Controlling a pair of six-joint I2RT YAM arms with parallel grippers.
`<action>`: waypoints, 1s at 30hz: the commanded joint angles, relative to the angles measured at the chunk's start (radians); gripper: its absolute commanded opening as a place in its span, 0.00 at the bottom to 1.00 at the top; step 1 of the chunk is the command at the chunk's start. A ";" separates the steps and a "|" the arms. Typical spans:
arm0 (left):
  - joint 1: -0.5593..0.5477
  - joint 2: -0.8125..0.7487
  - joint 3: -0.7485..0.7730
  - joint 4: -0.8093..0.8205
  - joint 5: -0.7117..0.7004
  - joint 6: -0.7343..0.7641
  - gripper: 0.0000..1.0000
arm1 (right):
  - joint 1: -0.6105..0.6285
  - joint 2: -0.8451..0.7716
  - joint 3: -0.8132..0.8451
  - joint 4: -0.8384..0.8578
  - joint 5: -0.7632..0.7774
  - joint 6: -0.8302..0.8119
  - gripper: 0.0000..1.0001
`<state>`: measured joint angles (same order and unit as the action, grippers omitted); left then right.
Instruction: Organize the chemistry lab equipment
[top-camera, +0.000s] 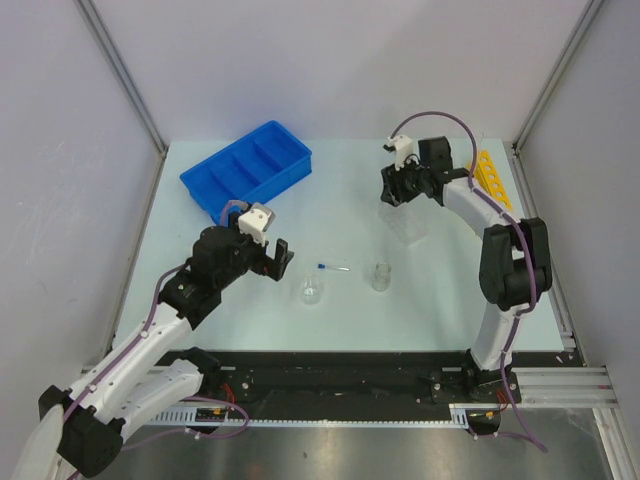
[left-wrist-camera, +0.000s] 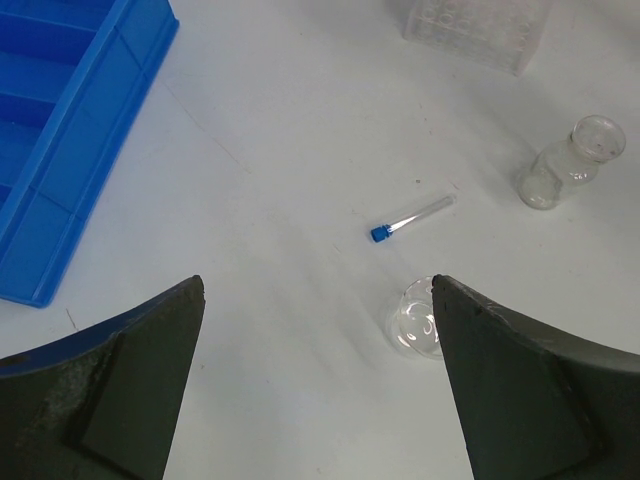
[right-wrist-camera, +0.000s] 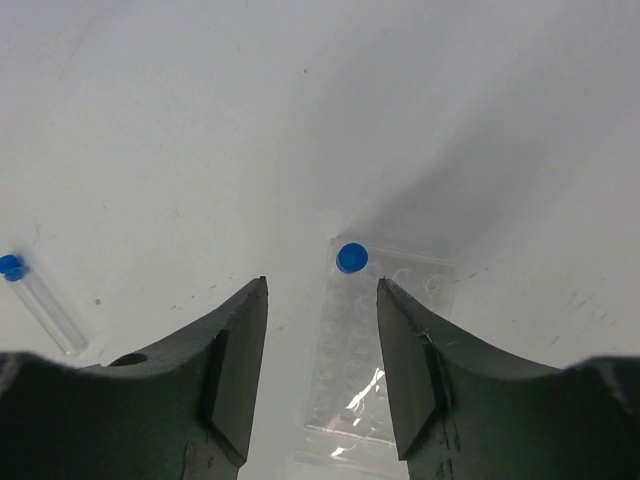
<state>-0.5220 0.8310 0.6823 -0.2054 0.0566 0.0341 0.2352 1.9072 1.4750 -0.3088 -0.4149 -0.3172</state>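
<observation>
My left gripper (top-camera: 272, 258) (left-wrist-camera: 318, 285) is wide open over the table with nothing between its fingers. A small glass beaker (top-camera: 312, 291) (left-wrist-camera: 413, 318) sits just beside its right finger. A thin blue-capped tube (top-camera: 333, 268) (left-wrist-camera: 410, 218) (right-wrist-camera: 35, 300) lies flat nearby, and a glass vial (top-camera: 381, 277) (left-wrist-camera: 565, 165) stands to the right. My right gripper (top-camera: 392, 192) (right-wrist-camera: 322, 282) hangs open above the clear rectangular plate (top-camera: 408, 225) (left-wrist-camera: 480, 30) (right-wrist-camera: 375, 350). A second blue-capped tube (right-wrist-camera: 351, 257) stands in a corner well of that plate, free of the fingers.
The blue divided tray (top-camera: 245, 165) (left-wrist-camera: 60, 140) sits at the back left of the table. The yellow holed rack (top-camera: 493, 178) stands at the back right edge, behind my right arm. Grey walls enclose the table on three sides.
</observation>
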 joint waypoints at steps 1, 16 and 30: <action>0.008 0.006 0.017 -0.006 0.045 0.030 1.00 | -0.017 -0.125 -0.018 0.002 -0.050 -0.026 0.54; 0.020 -0.027 0.020 -0.011 -0.006 0.007 1.00 | 0.243 -0.209 -0.056 -0.220 -0.188 -0.278 0.77; 0.051 -0.141 -0.015 0.029 -0.215 0.004 1.00 | 0.486 0.006 -0.047 -0.191 0.102 -0.299 0.77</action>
<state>-0.4808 0.7162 0.6807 -0.2134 -0.0917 0.0261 0.6872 1.8751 1.4193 -0.5064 -0.4137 -0.5961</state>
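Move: The loose blue-capped tube lies about 16 cm back and 15 cm left of the right hand, some 12 cm lower. The beaker stands 6 cm farther left and 6 cm nearer the base than that tube, the glass bottle 12 cm right of the tube and 3 cm nearer the base; the clear rack is about 4 cm back and 5 cm right of this hand. From the left hand the tube lies some 12 cm right, 3 cm ahead, 20 cm below. Right hand arcs up, back-left about 20 cm, then down towards the tube, opening wider; left hand edges left. ##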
